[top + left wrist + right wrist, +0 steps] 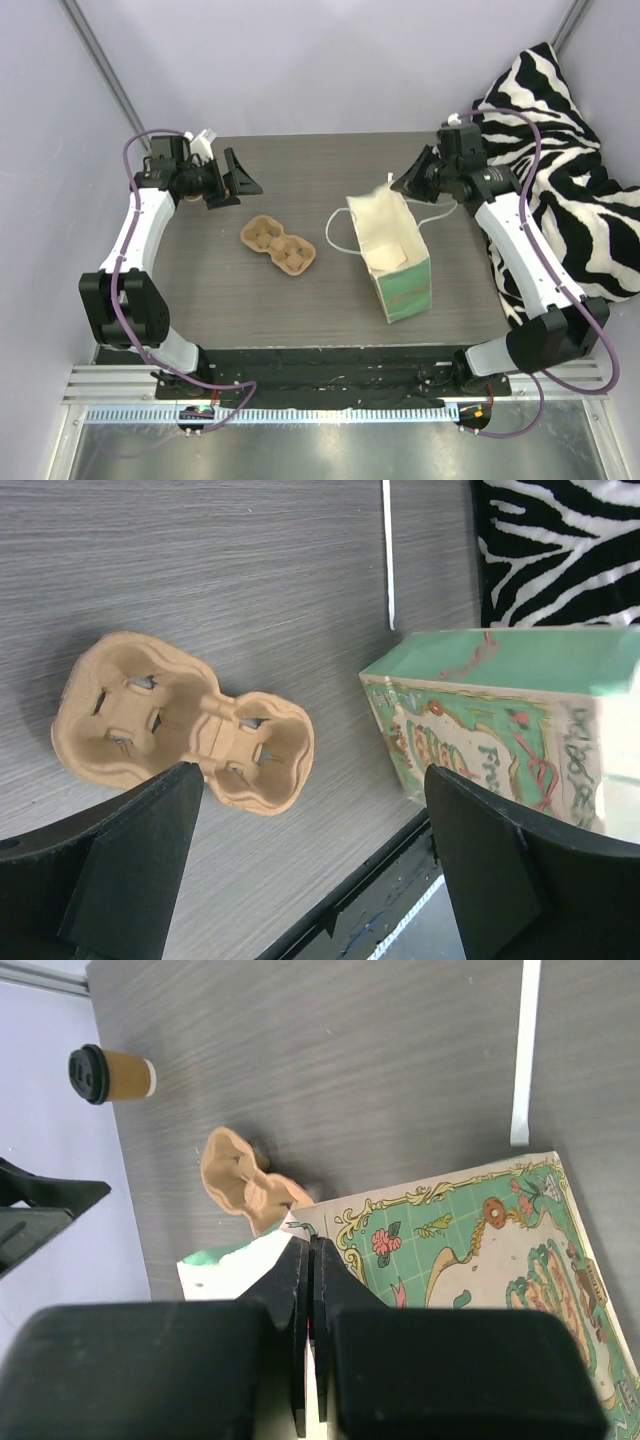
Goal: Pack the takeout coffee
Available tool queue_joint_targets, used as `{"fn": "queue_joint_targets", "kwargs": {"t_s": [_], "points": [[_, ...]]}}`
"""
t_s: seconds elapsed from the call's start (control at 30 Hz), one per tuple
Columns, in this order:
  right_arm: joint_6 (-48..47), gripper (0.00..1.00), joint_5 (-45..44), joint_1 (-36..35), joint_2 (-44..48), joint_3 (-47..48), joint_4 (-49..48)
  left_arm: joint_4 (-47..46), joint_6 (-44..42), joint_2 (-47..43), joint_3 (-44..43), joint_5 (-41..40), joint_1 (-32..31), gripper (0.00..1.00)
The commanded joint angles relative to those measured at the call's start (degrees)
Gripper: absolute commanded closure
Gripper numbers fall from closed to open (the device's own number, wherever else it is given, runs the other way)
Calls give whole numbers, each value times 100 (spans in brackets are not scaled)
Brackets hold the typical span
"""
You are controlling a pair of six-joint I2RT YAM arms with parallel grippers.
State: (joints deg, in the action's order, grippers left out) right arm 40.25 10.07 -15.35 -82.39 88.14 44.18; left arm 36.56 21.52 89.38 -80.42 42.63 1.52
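Note:
The takeout coffee (pixel 112 1074), a tan cup with a black lid, stands upright near the table's far left edge. In the top view my left arm mostly hides it. My left gripper (pixel 228 180) (pixel 312 810) hangs open and empty above the table's left side, close to the cup and apart from it. The mint-green paper bag (pixel 392 258) (pixel 490 720) (pixel 470 1250) stands open-topped right of centre. My right gripper (pixel 402 185) (pixel 311 1245) is shut on the bag's top rim at its far right corner.
A brown pulp two-cup carrier (pixel 278 245) (pixel 180 720) (pixel 240 1175) lies empty between the left gripper and the bag. A zebra-print cloth (pixel 560 150) (pixel 560 550) is heaped off the table's right edge. A white strip (pixel 524 1050) marks the tabletop behind the bag.

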Motion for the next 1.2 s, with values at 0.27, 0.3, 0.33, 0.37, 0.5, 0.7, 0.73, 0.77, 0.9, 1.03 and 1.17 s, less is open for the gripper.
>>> {"fn": "queue_joint_targets", "kwargs": {"t_s": [0.27,0.3,0.33,0.37,0.5,0.7,0.73,0.77,0.9,1.03,1.17], "points": [[-973,29,547,147,426,-290,-156,-158,63,79,-26,87,24,2],[-1471,27,619,147,373,-158,-43,-149,37,88,-26,87,24,2],[-1720,25,698,155,329,70,167,-140,19,71,-26,96,24,2],[-1948,25,751,173,242,185,291,-131,19,70,-35,114,33,2],[-3230,21,1145,261,109,677,740,-96,-34,62,-35,123,24,2],[-5592,5,2086,287,-171,1608,1355,-35,-156,123,-61,271,33,2],[-5937,3,2261,287,-224,1862,1547,-17,-183,149,-96,289,33,2],[-6385,3,2376,296,-294,2013,1723,27,-279,176,-131,316,24,2],[-8422,3,2482,270,-462,2286,2102,334,-631,298,-272,421,24,1],[-9472,4,2527,68,-673,2497,2462,633,-1069,413,-342,474,33,0],[-9913,9,2509,-196,-936,2664,2560,932,-1474,405,-264,168,33,0]]}}
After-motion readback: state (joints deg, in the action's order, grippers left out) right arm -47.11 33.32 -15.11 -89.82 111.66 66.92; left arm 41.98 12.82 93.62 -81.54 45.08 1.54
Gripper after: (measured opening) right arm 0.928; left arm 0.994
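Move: The right hand, fingers shut, is pinching the far right corner of the green paper bag's rim. The bag's middle lies some 9 cm back from this hand, 2 cm left and 12 cm lower. On the table, roughly 27 cm below the hand, the white stirrer is about 13 cm ahead and 5 cm left, and the brown cup carrier some 28 cm left and 3 cm ahead. From the left hand, the bag's middle is roughly 29 cm right, 8 cm back and 10 cm lower. Back about 2 cm and down about 3, the right hand opens its fingers and lets go of the bag's rim. Then it climbs some 9 cm before easing down slightly, spreading wide over the far right corner while the wrist rolls nearly 90 degrees counter-clockwise about the finger line, the fingers ending up pointing more to the left and still down. The open left hand sinks about 3 cm, mostly late. ##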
